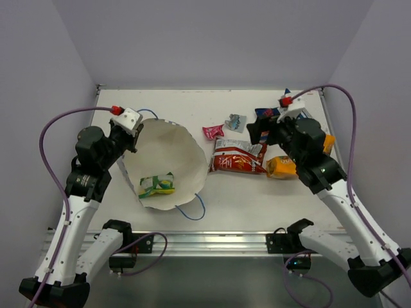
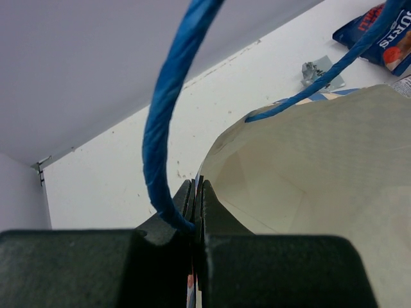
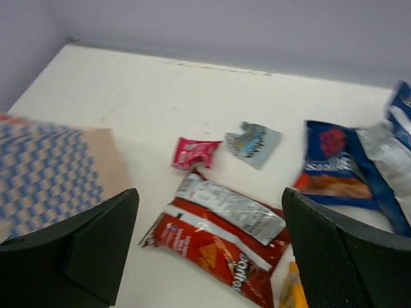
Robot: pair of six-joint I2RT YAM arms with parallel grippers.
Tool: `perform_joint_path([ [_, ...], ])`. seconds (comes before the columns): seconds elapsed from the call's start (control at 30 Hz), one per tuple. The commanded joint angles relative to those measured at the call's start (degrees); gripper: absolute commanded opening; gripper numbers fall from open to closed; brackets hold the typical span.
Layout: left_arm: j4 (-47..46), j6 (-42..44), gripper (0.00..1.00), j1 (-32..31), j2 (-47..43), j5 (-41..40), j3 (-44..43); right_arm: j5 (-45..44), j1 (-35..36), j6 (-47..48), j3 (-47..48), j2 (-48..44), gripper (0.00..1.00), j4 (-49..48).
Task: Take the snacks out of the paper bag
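Observation:
The paper bag [image 1: 168,149] stands upright at the left, its cream mouth facing the camera, and a green snack [image 1: 157,185] rests inside. My left gripper [image 2: 196,192] is shut on the bag's rim, beside a blue cord handle [image 2: 160,128]. My right gripper [image 3: 209,250] stands open above the red-silver packet [image 3: 225,231], holding nothing. On the table lie a tiny pink packet [image 3: 194,153], a silvery-teal one [image 3: 253,144], a blue one [image 3: 331,163], a blue-white one [image 3: 392,154] and an orange one [image 1: 281,167].
The bag's checkered outer side [image 3: 45,173] fills the left of the right wrist view. A second orange packet [image 1: 329,142] shows behind the right arm. The bag's other handle [image 1: 192,208] loops toward the table's near edge. Grey walls close in the table.

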State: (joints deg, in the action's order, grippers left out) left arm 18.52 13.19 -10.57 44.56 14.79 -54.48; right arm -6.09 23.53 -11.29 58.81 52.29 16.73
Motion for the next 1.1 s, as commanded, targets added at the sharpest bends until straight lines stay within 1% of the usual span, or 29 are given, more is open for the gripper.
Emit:
perform_joint_path([
  [0.0,-1.74,2.27,0.00,-0.33,0.62,3.75,-2.30,8.63,10.87,8.37,4.91,4.02,0.95,-2.06],
  [0.07,-1.39,3.16,0.00,-0.33,1.06,4.98,-2.91,9.34,16.17,13.37,5.62,6.06,0.96,-2.58],
  [0.1,-1.39,3.33,0.00,-0.33,1.49,5.95,-3.00,9.77,21.33,14.96,5.62,7.81,0.96,-3.63],
  [0.13,-1.39,4.03,0.00,-0.33,1.67,6.56,-3.18,10.39,23.64,17.07,5.70,8.69,0.96,-4.16],
  [0.17,-1.39,4.38,0.00,-0.33,1.85,7.18,-3.09,12.74,25.84,17.87,5.79,9.66,0.96,-4.77],
  [0.2,-1.39,4.74,0.00,-0.33,2.02,7.71,-3.00,13.98,29.95,18.84,5.88,10.63,0.95,-6.08],
  [0.27,-1.21,5.44,0.00,-0.33,2.29,8.33,-3.00,14.70,33.76,21.30,6.76,14.23,0.96,-6.89],
  [0.3,-1.12,5.62,0.00,-0.33,2.46,9.03,-2.92,15.05,36.82,22.27,7.46,15.72,0.96,-6.63],
  [0.33,-1.12,5.97,0.00,-0.42,2.55,9.29,-2.83,14.44,38.16,23.58,9.20,19.04,0.96,-6.45],
  [0.4,-0.77,5.97,0.00,-0.33,2.82,9.82,-2.91,12.34,41.31,24.91,11.15,22.31,0.96,-5.23],
  [0.5,-0.07,6.85,0.00,-0.33,2.12,11.05,-2.65,11.71,43.61,27.46,13.70,27.33,0.96,-6.00],
  [0.67,0.28,7.37,0.00,-0.33,0.36,12.55,-1.68,16.36,44.32,29.74,18.87,34.70,0.96,-5.57],
  [0.8,0.99,7.29,0.00,-0.33,-0.26,12.81,-2.21,17.08,45.98,31.94,22.75,42.34,0.96,-3.99],
  [0.93,1.25,7.20,0.00,-0.33,-0.87,13.16,-2.65,16.90,47.48,33.43,25.13,46.83,0.99,-3.37],
  [1.07,1.34,7.02,0.00,-0.33,-1.31,13.69,-2.21,17.25,48.63,34.31,25.57,50.01,0.99,-2.67],
])
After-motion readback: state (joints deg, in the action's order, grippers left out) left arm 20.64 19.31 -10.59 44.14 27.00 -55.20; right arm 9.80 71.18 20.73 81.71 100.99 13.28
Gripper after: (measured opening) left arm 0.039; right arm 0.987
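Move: The last snack, the green packet in the bottom of the paper bag, lies about 38 cm left of the right hand, 10 cm back and some 27 cm below. The bag's open mouth is about 31 cm left and 2 cm back, 12 cm lower. On the table, nearly 30 cm down, the red snack lies 6 cm ahead and 8 cm left, the orange one 1 cm back and 9 cm right. From the left hand, the green packet is some 8 cm back, 2 cm right and 27 cm below. Leftward and back in one fast sweep of nearly 40 cm, the empty right hand swings from the laid-out snacks to the paper bag, turning counter-clockwise about 70 degrees and sinking some 14 cm, so its wide-open fingers reach into the mouth, pointing left and down at the green packet. The left hand keeps its pinch on the bag's rim, drawing it about 3 cm right, then a little back, with a slight clockwise turn. ##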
